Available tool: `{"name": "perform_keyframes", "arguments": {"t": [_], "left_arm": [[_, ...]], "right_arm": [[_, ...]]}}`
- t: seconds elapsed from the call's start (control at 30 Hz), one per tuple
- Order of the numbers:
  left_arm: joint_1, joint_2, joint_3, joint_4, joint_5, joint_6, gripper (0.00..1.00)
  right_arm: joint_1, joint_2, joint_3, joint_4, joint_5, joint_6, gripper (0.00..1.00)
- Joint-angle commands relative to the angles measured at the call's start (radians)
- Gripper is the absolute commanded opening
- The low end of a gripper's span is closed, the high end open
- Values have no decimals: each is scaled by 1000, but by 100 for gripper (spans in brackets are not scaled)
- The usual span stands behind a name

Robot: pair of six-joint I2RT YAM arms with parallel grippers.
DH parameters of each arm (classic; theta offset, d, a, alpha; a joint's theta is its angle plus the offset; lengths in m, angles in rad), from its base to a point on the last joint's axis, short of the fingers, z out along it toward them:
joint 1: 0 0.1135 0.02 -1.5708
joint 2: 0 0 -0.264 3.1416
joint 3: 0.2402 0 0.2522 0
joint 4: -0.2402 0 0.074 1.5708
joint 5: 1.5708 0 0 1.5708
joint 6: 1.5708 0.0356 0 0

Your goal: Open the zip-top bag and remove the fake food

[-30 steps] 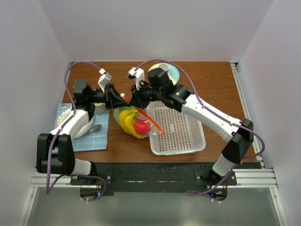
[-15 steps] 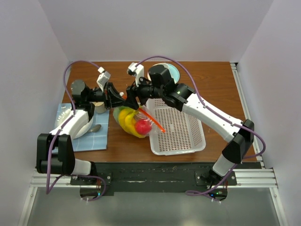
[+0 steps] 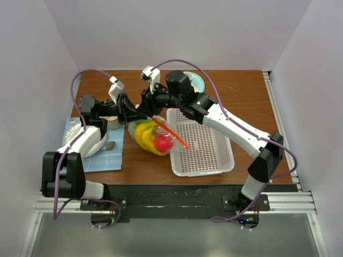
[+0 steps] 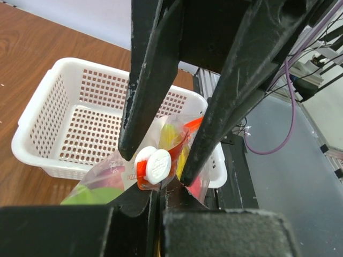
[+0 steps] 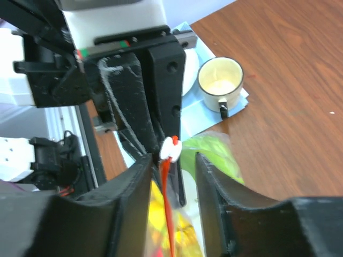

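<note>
The zip-top bag [image 3: 153,136] lies left of the basket with its orange-red zip strip [image 3: 174,136] running down to the right. Fake food shows through it: a yellow banana bunch [image 3: 142,137], a red fruit [image 3: 162,143] and a green piece [image 5: 211,155]. My left gripper [image 3: 133,111] is shut on the bag's upper corner, just below the white slider [image 4: 154,165]. My right gripper [image 3: 146,107] faces it. Its fingers [image 4: 147,80] stand open on either side of the slider [image 5: 170,148] and the strip [image 5: 166,214], with a gap on both sides.
A white mesh basket [image 3: 209,160] stands right of the bag. A cream mug [image 5: 218,79] sits behind the left gripper, on a blue cloth [image 3: 107,158] with a spoon [image 3: 109,145]. A teal bowl [image 3: 195,80] is at the back, behind the right arm.
The right gripper has opened and moved left and back along the strip to the slider, close to the left gripper. The left gripper still holds the bag corner.
</note>
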Motion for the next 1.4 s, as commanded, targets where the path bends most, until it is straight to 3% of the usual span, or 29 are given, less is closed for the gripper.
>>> {"name": "perform_keyframes", "arguments": {"t": [0.0, 0.3, 0.57, 0.83, 1.37], "left_arm": [[-7, -30, -4, 109, 216, -43, 2], [-7, -25, -12, 140, 216, -69, 3], [-7, -21, -20, 194, 216, -107, 4], [-6, 14, -21, 322, 216, -216, 4], [-1, 65, 16, 493, 215, -368, 4]], "right_arm": [[-5, 13, 30, 72, 9, 19, 35], [-5, 28, 32, 98, -26, 57, 24], [-6, 24, 12, 95, -17, 73, 0], [-4, -47, -57, 71, 24, 56, 0], [-6, -286, -390, 69, 90, 74, 0]]}}
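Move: The white zip slider of the zip-top bag sits between the right hand's half-open fingertips, about 1 cm to the left of its hand point, level fore and aft and 1 cm above. From the right hand, the red fruit in the bag is some 11 cm back, 6 cm right and 13 cm below; the white basket lies roughly 12 cm back, 21 cm right and 20 cm below. From the shut left fingers, still pinching the bag beside its zip, the slider is about 2 cm right, level fore and aft and in height. The right hand eases about 1 cm left and up so that its fingers straddle the slider, closes them to pinch the slider and the zip end, holds briefly, then draws away from the left fingertips, going some 4 cm to the right, 3 cm back and 2 cm down with hardly any turn. The left hand keeps its pinch on the bag and first creeps, then goes faster back, about 2 cm in all, in the same direction as the pull, tipping about 5 degrees. ##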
